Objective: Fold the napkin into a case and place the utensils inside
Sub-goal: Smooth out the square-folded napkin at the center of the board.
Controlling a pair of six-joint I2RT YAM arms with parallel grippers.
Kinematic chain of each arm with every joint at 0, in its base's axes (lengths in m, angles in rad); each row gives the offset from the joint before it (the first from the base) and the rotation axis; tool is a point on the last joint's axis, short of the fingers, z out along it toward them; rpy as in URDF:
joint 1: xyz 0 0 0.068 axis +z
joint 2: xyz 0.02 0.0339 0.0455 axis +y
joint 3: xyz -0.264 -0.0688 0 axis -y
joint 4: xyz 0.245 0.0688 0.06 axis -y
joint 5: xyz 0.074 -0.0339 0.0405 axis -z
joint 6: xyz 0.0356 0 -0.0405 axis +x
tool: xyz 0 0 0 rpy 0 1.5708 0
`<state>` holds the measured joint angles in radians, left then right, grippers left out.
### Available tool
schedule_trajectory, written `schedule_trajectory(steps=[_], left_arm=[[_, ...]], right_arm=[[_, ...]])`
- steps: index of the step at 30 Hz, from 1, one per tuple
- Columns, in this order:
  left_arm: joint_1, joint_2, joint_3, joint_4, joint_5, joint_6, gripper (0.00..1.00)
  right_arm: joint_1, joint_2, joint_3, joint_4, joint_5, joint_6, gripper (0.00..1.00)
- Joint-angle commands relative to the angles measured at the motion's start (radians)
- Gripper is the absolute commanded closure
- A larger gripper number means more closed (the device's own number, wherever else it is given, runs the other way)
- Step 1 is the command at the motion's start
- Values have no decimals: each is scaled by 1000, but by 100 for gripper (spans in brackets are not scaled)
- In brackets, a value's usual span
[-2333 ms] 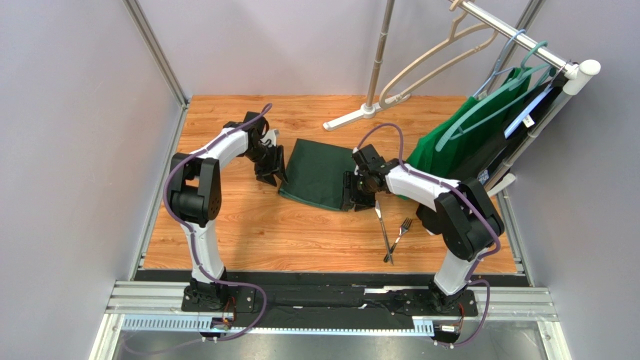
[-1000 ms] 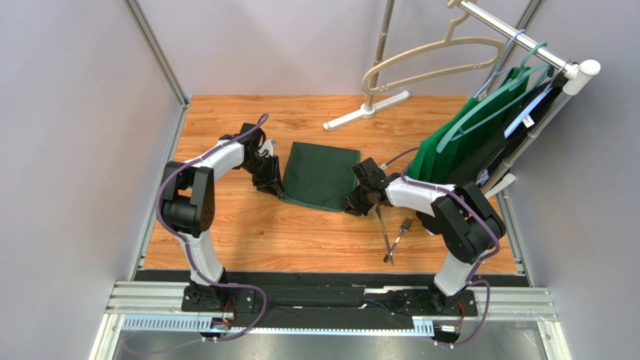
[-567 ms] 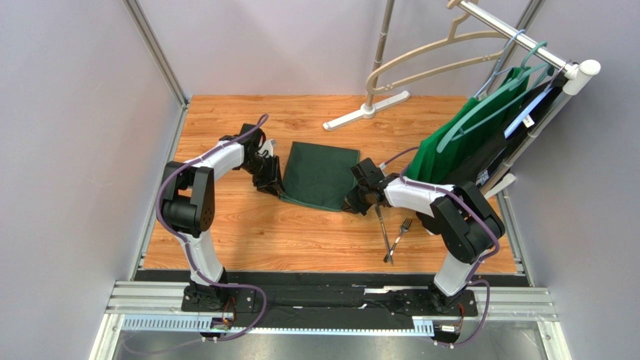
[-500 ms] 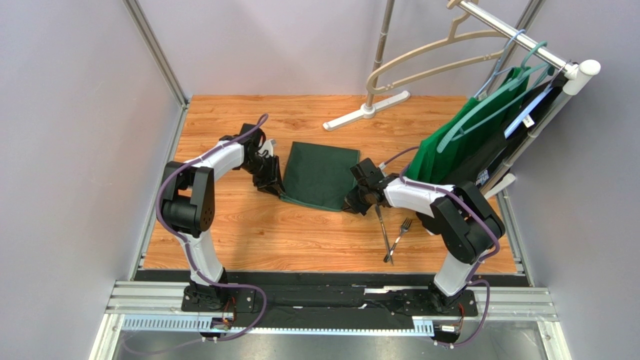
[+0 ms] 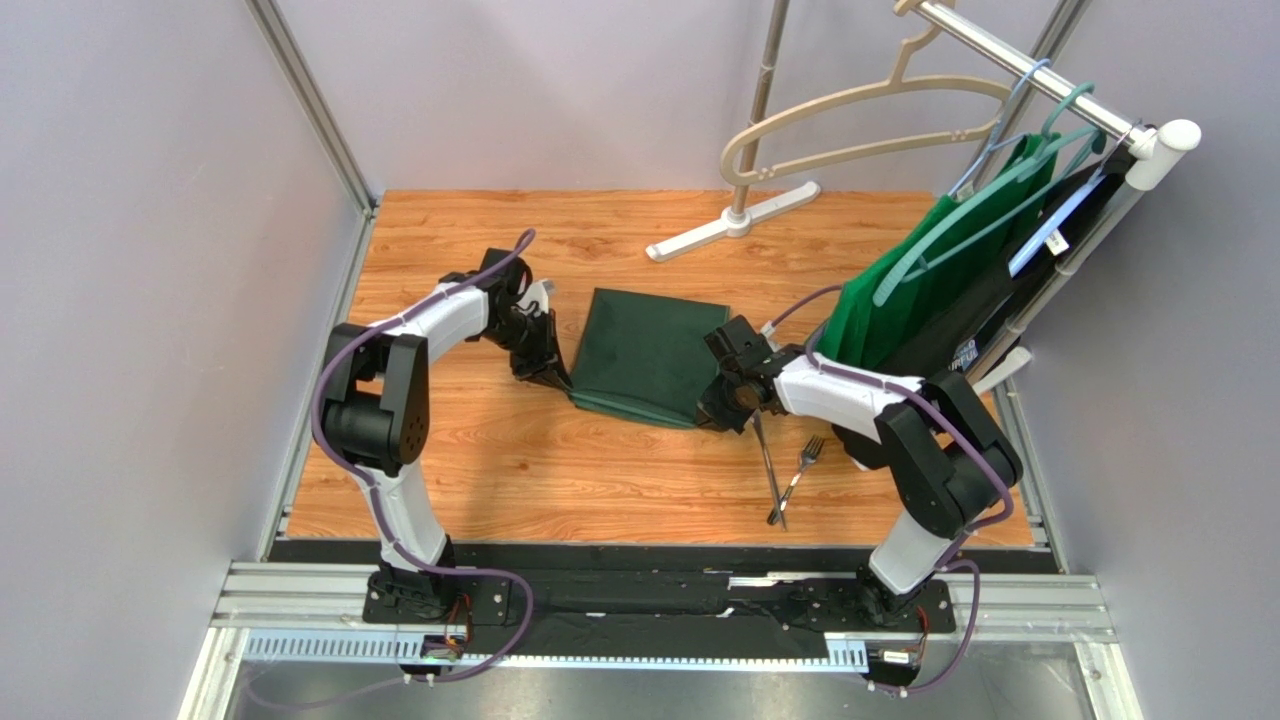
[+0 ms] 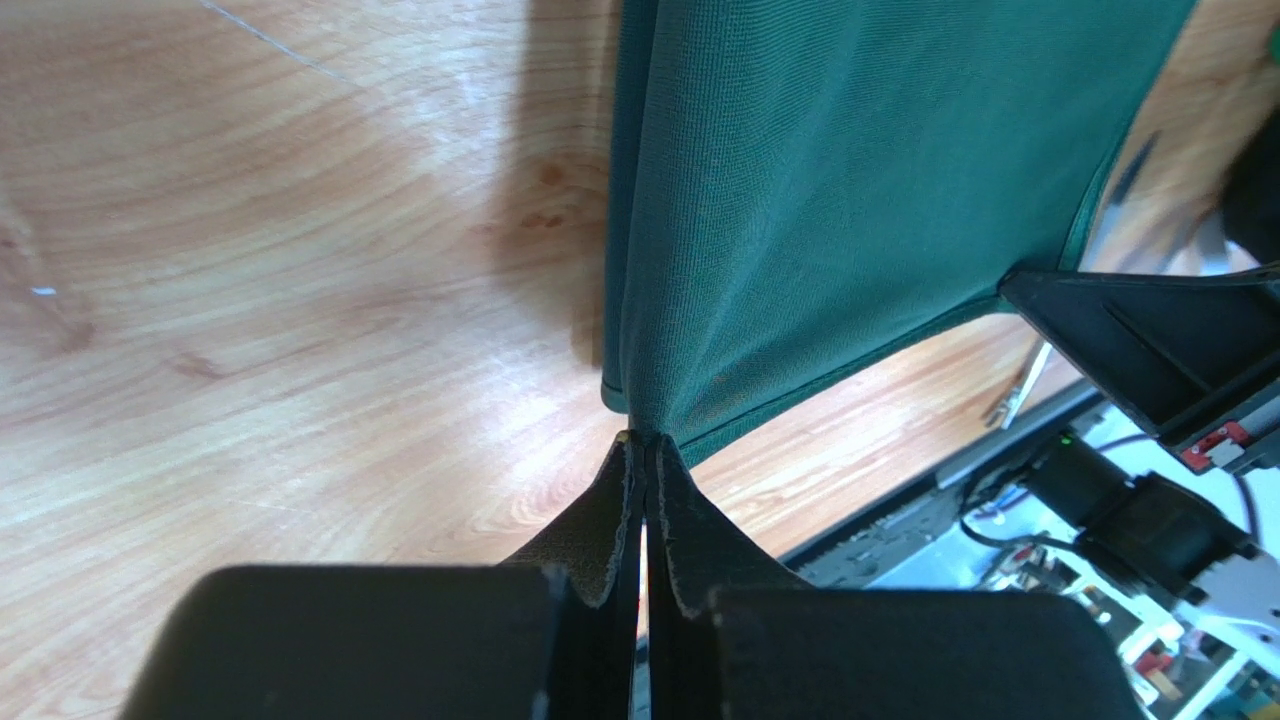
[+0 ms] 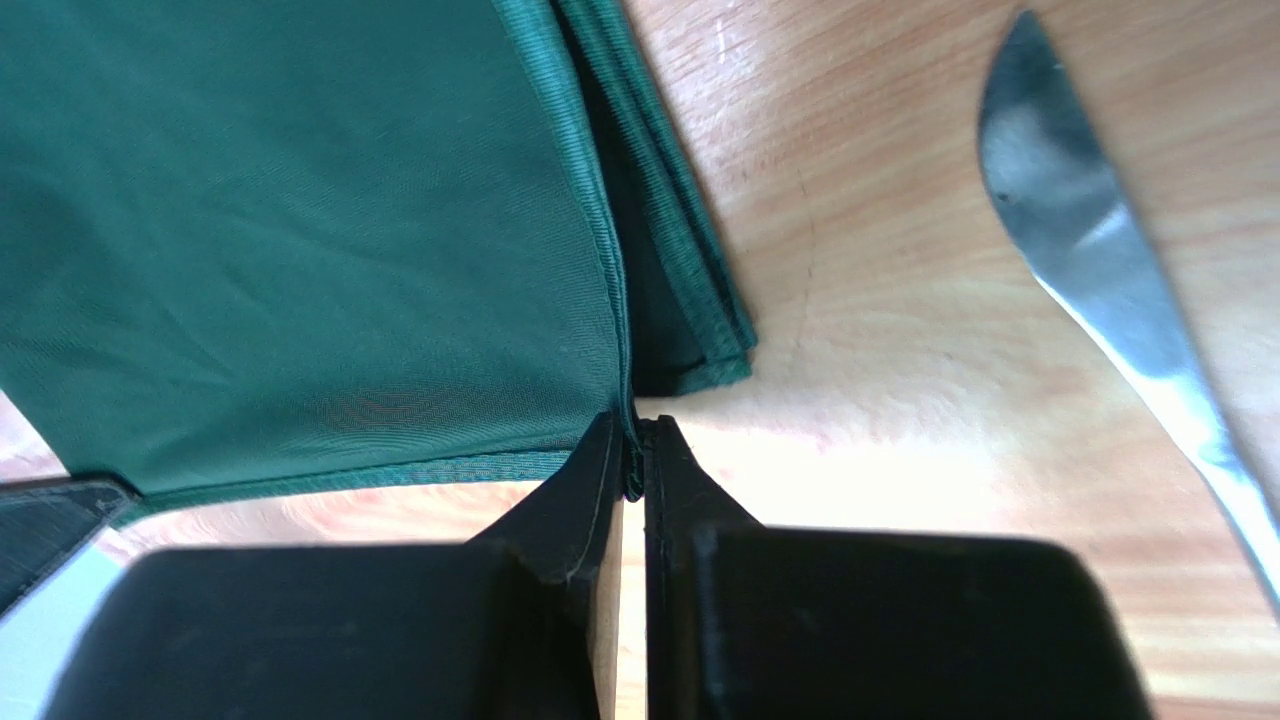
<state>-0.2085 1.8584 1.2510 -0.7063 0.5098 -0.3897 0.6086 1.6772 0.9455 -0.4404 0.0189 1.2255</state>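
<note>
The dark green napkin [image 5: 643, 353] lies folded on the wooden table, its near edge lifted. My left gripper [image 5: 559, 378] is shut on the napkin's near left corner [image 6: 646, 428]. At the near right corner [image 7: 628, 435] my right gripper [image 5: 715, 408] is shut on the top layer, with lower layers [image 7: 676, 285] still on the table. The cloth [image 6: 842, 165] stretches between both grippers. A knife [image 5: 765, 447] and a fork [image 5: 801, 465] lie just right of the napkin; the knife blade [image 7: 1104, 270] shows in the right wrist view. No case shape is visible.
A rack at the right holds a brighter green garment [image 5: 917, 285] on a teal hanger and dark clothes. A beige hanger [image 5: 857, 120] and a stand with a white foot [image 5: 733, 222] are at the back. Grey walls close both sides.
Both grippers have closed on the napkin's near corners. The near edge has risen slightly and shifted a little right. The beige hanger at the back swings.
</note>
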Motion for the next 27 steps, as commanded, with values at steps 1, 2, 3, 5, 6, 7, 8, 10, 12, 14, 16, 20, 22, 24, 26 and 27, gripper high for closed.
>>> schedule_trajectory(steps=[1,2,3,5,6,7,8,10,12,14,16,20,22,24,26,27], left_arm=[[9,-99,19,18,35,-35,100],[9,-114,25,19,41,-40,100],[9,-119,30,16,44,-47,100],[9,-133,50,8,62,-55,100],[9,-136,56,8,67,-63,100],[9,-137,67,7,73,-66,100],[9,-137,71,8,84,-69,100],[9,-133,86,11,88,-77,100],[6,-117,96,17,91,-86,100],[3,-93,103,30,101,-95,100],[-14,-81,108,39,90,-107,100],[-43,-68,47,73,62,-118,100],[-45,-64,-2,100,64,-132,100],[-45,-64,-28,105,46,-126,100],[-43,-61,-36,103,33,-117,100],[-45,-57,-41,102,32,-115,100]], right_arm=[[-3,-83,48,-95,75,-95,100],[-3,-89,61,-101,70,-118,100],[-3,-91,67,-112,67,-126,100],[-6,-94,79,-112,50,-145,100],[-9,-97,82,-110,46,-164,100],[-13,-102,85,-104,35,-178,100],[-27,-106,94,-98,36,-191,100],[-44,-116,108,-89,45,-263,100],[-70,-116,142,-89,52,-357,100],[-93,-114,163,-74,56,-423,100],[-98,-102,193,-77,56,-490,100],[-99,-60,197,-51,30,-541,100],[-101,-42,182,-22,4,-544,100],[-101,-28,182,-12,-5,-554,100],[-102,-19,171,-3,-4,-564,100],[-102,-16,170,2,-38,-567,100]])
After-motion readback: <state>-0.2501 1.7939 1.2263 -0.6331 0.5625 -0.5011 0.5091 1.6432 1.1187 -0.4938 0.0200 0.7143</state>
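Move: Both hands already pinch the near corners of the square-folded napkin. The napkin's middle lies about 5 cm ahead and 9 cm to the right of the left hand. From the right hand it is roughly 10 cm ahead and 6 cm to the left, a little below either. The knife's middle is some 7 cm back and 8 cm right of the right hand, the fork's about 9 cm back and 11 cm right. Keeping their pinch on the two near corners, both hands lift the top layer. The right hand rises about 7 cm while carrying its corner some 5 cm forward and a little right, turning counter-clockwise, then starts to sink. The left goes up 6 cm, drifts right and slightly forward, then comes back and down most of the way. ##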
